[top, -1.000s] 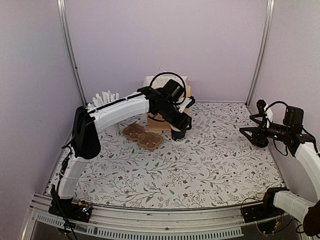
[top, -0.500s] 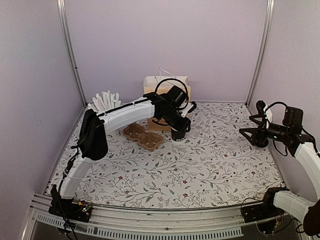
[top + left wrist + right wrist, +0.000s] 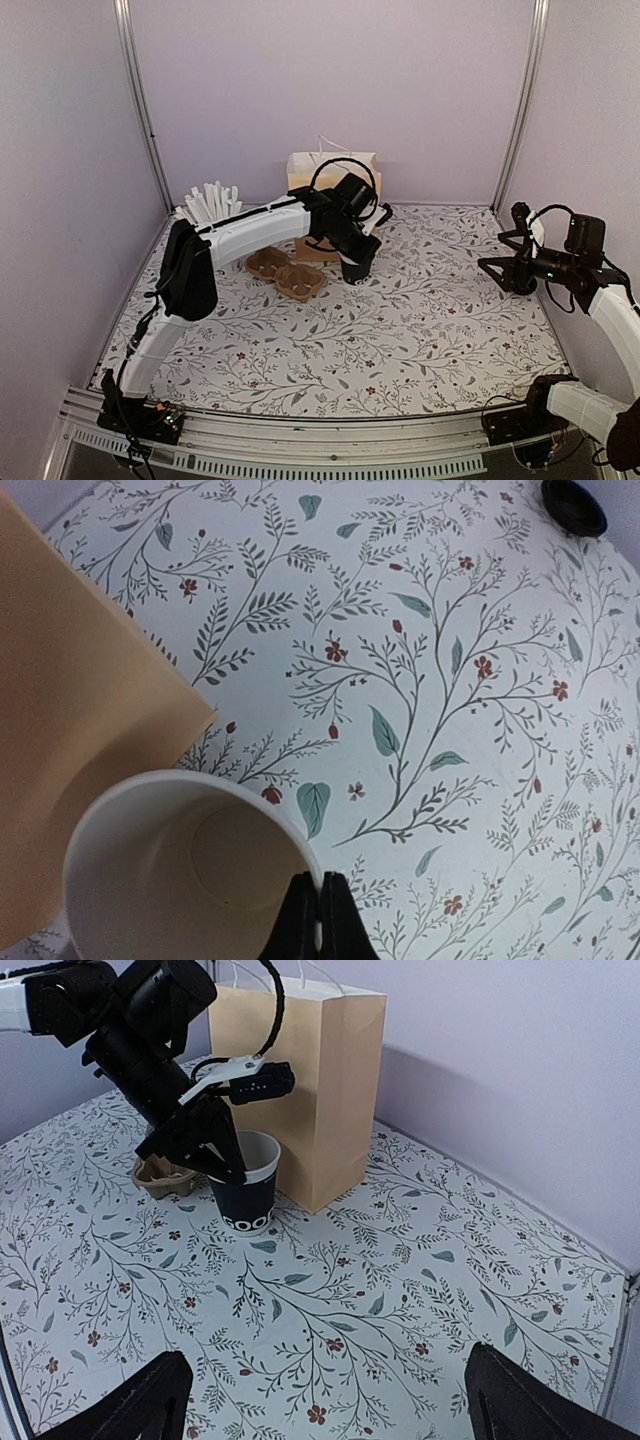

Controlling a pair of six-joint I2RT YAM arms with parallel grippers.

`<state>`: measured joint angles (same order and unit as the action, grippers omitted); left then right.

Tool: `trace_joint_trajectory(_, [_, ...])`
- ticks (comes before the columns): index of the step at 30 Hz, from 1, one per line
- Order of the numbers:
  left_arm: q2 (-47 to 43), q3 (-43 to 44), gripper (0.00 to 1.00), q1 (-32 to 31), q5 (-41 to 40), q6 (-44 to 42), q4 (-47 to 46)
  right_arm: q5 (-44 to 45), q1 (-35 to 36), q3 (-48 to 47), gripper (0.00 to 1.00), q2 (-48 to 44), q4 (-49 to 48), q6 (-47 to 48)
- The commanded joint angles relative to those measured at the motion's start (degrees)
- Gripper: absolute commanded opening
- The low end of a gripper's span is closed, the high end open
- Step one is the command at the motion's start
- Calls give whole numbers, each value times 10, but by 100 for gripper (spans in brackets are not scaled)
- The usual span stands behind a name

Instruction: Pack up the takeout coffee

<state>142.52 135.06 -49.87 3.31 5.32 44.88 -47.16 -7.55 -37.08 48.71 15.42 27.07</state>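
Note:
The takeout coffee cup [image 3: 356, 269], black with a white inside, stands without its lid on the flowered mat beside the paper bag [image 3: 333, 170]. My left gripper [image 3: 352, 254] is shut on its rim: one finger inside the cup [image 3: 180, 875], one outside, as the left wrist view shows at the gripper [image 3: 320, 882]. The right wrist view shows the same pinch on the cup [image 3: 246, 1198]. A black round lid [image 3: 573, 502] lies far off on the mat. My right gripper [image 3: 495, 263] hangs open at the right side, its gap [image 3: 328, 1365] holding nothing.
A brown pulp carrier [image 3: 287, 272] lies just left of the cup. A white cup of white sticks [image 3: 208, 203] stands at the back left. The upright bag [image 3: 310, 1080] is right behind the cup. Purple walls close the back and sides.
My left gripper has come down a little and closed from open onto the cup's rim. The right arm has stayed put.

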Motion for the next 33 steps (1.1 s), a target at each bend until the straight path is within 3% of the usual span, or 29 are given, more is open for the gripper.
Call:
trace_joint_trajectory(1, [-38, 10, 0, -9, -5, 0, 16, 2, -2, 7, 99, -1, -5, 6])
trace_joint_trajectory(10, [-214, -157, 0, -88, -72, -21, 21, 1, -2, 6, 99, 1, -5, 7])
trace_joint_trajectory(15, [-269, -251, 0, -144, -91, -26, 22, 3, -1, 4, 99, 7, -5, 8])
trace_joint_trajectory(21, [-254, -278, 0, -184, -116, 15, 21, 4, -2, 4, 99, 11, -6, 8])
trace_joint_trajectory(33, [-221, -293, 0, -190, -143, 39, -7, 1, -2, 6, 99, 17, -7, 9])
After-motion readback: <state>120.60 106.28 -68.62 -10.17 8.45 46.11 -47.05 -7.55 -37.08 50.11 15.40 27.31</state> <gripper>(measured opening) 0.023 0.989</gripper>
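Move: My left hand already pinches the near rim of the coffee cup; the cup's middle is about 4 cm ahead, 3 cm left and 5 cm below. I'm taking the cup to the bare table spot some 14 cm back, 4 cm left and 10 cm below. The paper bag stands about 14 cm ahead and 9 cm left, the cup carrier 2 cm ahead and 22 cm left. From my right hand the cup is roughly 15 cm ahead, 31 cm left and 18 cm below. Keeping my left fingers shut on the rim, I lift the cup while drawing it back towards my base, away from the bag, about 18 cm back and 11 cm up at the top of the arc. Then I lower it some 9 cm over the bare table, the wrist turning a little clockwise on the way and ending tilted about 12 degrees, left side raised. ##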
